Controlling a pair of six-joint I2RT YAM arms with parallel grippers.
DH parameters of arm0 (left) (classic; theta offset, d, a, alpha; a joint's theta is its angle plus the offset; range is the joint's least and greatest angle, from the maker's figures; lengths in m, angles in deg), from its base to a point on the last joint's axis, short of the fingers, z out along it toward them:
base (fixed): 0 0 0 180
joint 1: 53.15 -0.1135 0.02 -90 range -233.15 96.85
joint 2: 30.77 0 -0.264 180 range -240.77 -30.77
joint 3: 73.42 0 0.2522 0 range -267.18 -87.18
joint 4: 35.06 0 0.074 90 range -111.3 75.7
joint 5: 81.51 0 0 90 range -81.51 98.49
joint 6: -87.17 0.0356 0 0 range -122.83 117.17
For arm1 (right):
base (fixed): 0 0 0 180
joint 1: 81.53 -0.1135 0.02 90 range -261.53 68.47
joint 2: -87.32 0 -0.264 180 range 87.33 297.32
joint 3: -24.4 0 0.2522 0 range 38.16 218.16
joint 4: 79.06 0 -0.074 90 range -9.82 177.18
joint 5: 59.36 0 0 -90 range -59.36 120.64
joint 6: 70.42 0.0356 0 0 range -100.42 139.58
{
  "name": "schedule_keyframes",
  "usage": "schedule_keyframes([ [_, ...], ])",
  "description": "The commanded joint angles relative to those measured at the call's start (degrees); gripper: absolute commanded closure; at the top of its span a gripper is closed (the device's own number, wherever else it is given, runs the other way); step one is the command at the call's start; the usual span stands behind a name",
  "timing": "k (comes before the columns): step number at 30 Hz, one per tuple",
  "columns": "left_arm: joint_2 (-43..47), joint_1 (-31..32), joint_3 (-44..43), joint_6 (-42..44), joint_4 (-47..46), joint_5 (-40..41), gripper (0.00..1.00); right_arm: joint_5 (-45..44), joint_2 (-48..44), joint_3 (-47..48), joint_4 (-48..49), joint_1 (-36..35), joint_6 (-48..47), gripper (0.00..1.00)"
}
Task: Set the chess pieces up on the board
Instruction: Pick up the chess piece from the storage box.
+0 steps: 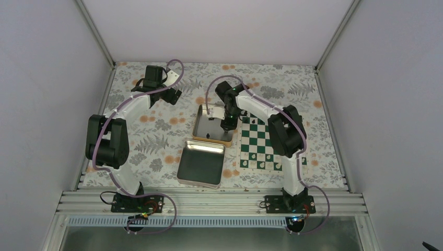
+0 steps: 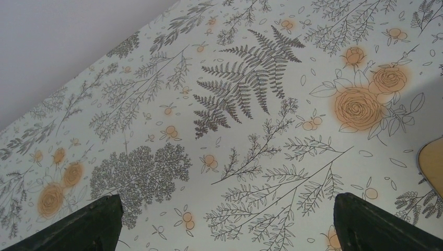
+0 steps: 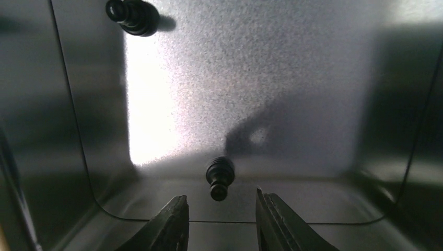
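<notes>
The green-and-white board (image 1: 259, 144) lies right of centre, with tiny pieces along its near and far rows. My right gripper (image 1: 226, 124) reaches down into the gold-rimmed tin (image 1: 201, 125) beside the board. In the right wrist view that gripper (image 3: 220, 197) is open by a narrow gap. A black chess piece (image 3: 220, 177) lies on the tin floor just ahead of the fingertips, touching neither. Another black piece (image 3: 133, 15) lies farther off at the upper left. My left gripper (image 1: 175, 95) hovers over the flowered cloth at the back, and in its wrist view the left gripper (image 2: 227, 201) is wide open and empty.
A second shiny metal tin (image 1: 201, 163) sits in front of the first, near the table's front edge. The first tin's steel walls (image 3: 78, 130) rise close around the right gripper. A corner of the gold-rimmed tin (image 2: 432, 162) shows at the right of the left wrist view.
</notes>
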Motion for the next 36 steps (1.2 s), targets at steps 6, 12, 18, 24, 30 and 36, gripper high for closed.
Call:
schedule_keyframes([
  [6,0.0,-0.1,0.2,0.2,-1.6,-0.2,0.0,0.2,1.6,-1.4,0.0,-0.8,0.5,0.65],
  [12,0.0,-0.3,0.3,0.2,-1.8,-0.3,0.0,-0.4,2.7,-1.8,1.1,-0.8,0.3,0.65],
  [18,-0.1,-0.3,0.3,0.2,-1.8,-0.6,0.0,-0.6,3.6,-1.7,2.3,-0.8,0.1,0.7],
  [24,0.1,-0.4,0.4,0.2,-1.9,-0.9,0.0,-1.7,3.6,-1.9,3.7,-0.7,0.1,0.87],
  [30,0.1,-0.4,0.2,0.2,-1.8,-1.0,0.0,-1.4,1.0,-1.0,3.0,-0.3,0.0,0.95],
  [36,0.2,-0.5,-0.4,0.0,-1.4,-1.1,0.0,-0.7,-3.9,2.4,0.3,1.7,0.2,0.96],
])
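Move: The chess piece I want stands in the storage box about 3 cm below my right hand, practically straight under it. The other chess piece still in the box is some 7 cm to this hand's left and 2 cm back. The chessboard's middle lies about 18 cm to its right and 4 cm back, and the empty tray roughly 10 cm left and 13 cm back. From my idle left hand, the wanted piece is about 19 cm right, 13 cm back and 12 cm down. I sink my right hand a little over 2 cm, easing slightly back, until its part-open fingers straddle the near-vertical chess piece in the box. Then I shut them from about a third open to nearly closed, drifting about 1 cm forward as they pinch its upper part, and at the last start up by half a centimetre, with hardly any wrist turn. ##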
